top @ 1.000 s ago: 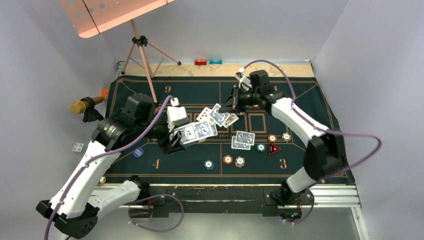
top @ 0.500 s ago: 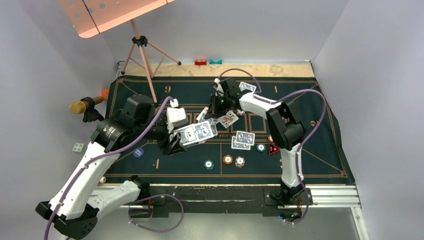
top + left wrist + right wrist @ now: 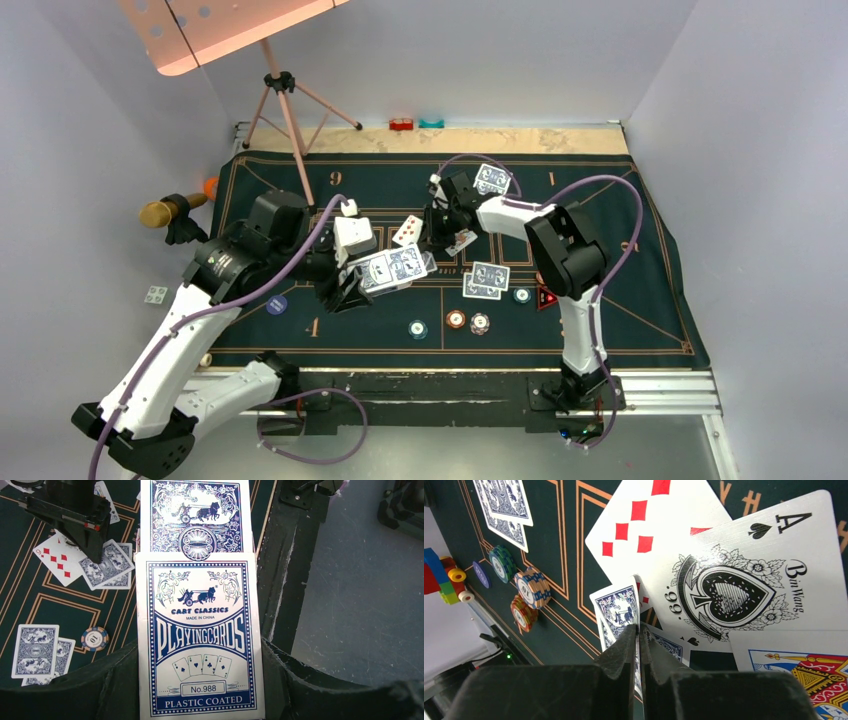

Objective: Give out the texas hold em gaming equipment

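My left gripper (image 3: 350,285) is shut on a blue-and-white playing card box (image 3: 200,630). Blue-backed cards (image 3: 195,515) stick out of its far end. My right gripper (image 3: 638,630) is low over the middle of the mat and is shut on the edge of one blue-backed card (image 3: 616,610). Right beside it lie the face-up ace of spades (image 3: 734,590) and a diamonds card (image 3: 644,525). Face-down pairs (image 3: 487,278) (image 3: 492,180) lie on the felt. Striped poker chips (image 3: 456,319) and a red triangle marker (image 3: 546,298) sit near the front right. A blue disc (image 3: 277,304) lies at the left.
The green felt mat (image 3: 620,200) covers the table. A tripod stand (image 3: 290,110) rises at the back left, with a microphone (image 3: 165,212) left of the mat. Small red and teal blocks (image 3: 416,124) sit at the far edge. The metal rail (image 3: 660,385) runs along the front.
My right arm has folded inward, so its gripper moved left and down onto the cards in the middle. The left arm has hardly moved.
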Controlling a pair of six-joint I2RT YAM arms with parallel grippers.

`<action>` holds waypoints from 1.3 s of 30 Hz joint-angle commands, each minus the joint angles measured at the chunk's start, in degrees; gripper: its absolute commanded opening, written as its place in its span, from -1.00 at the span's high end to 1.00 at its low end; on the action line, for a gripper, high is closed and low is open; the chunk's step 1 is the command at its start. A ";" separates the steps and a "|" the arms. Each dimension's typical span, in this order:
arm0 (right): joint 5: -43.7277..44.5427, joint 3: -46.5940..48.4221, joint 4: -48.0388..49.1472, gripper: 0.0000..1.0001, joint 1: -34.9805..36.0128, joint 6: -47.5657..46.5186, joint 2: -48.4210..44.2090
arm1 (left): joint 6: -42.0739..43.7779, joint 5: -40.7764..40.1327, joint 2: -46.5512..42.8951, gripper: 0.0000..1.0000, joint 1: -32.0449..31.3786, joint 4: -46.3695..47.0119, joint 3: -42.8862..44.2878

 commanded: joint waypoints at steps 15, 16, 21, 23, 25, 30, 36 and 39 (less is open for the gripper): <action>5.68 -2.77 -3.78 0.26 1.76 -4.57 -9.52 | 0.05 1.75 -0.94 1.00 0.51 1.95 -0.45; 5.98 -2.70 -4.56 0.24 1.78 -4.83 -10.23 | 0.09 1.83 -0.87 1.00 0.47 1.98 -0.45; 7.29 -3.88 -6.95 0.00 1.86 -6.14 -15.41 | 0.17 1.81 -0.91 1.00 0.44 1.99 -0.28; 7.70 -4.89 -7.34 -0.16 1.91 -6.16 -18.02 | 0.28 1.62 -0.88 1.00 0.44 1.99 -0.42; 8.63 -5.75 -8.10 -0.32 1.91 -6.14 -21.24 | 0.48 1.63 -0.90 1.00 0.45 2.04 -0.72; 10.56 -7.08 -10.95 -0.57 1.46 -6.33 -27.89 | 1.47 1.51 -1.13 1.00 0.51 2.59 -3.35; 8.39 -7.93 -14.17 -0.63 -1.43 -6.46 -34.91 | 4.92 0.91 -1.68 1.00 0.44 5.93 -10.65; 5.33 -8.56 -15.27 -0.64 -2.67 -6.62 -37.18 | 6.44 -0.02 -1.38 1.00 0.38 7.90 -14.43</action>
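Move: The face-down card pinched in the right fingers leans low over the board, its middle some 3 cm back and 2 cm left of the hand point, about 1 cm below it. The nine of diamonds lies roughly 3 cm ahead and 5 cm left of the hand, the ace of spades 3 cm ahead and 1 cm right, the queen 1 cm ahead and 6 cm right. From the left hand the card is about 18 cm ahead, 10 cm right and 25 cm below. The face-down card is let go over another on the near side of the nine of diamonds: the right fingers open wide while easing back a centimetre or so, then climb clear by about 16 cm, drifting right, tips swinging outward nearly 20 degrees. Late on, the left hand, still gripping the card box, sinks about 6 cm. ##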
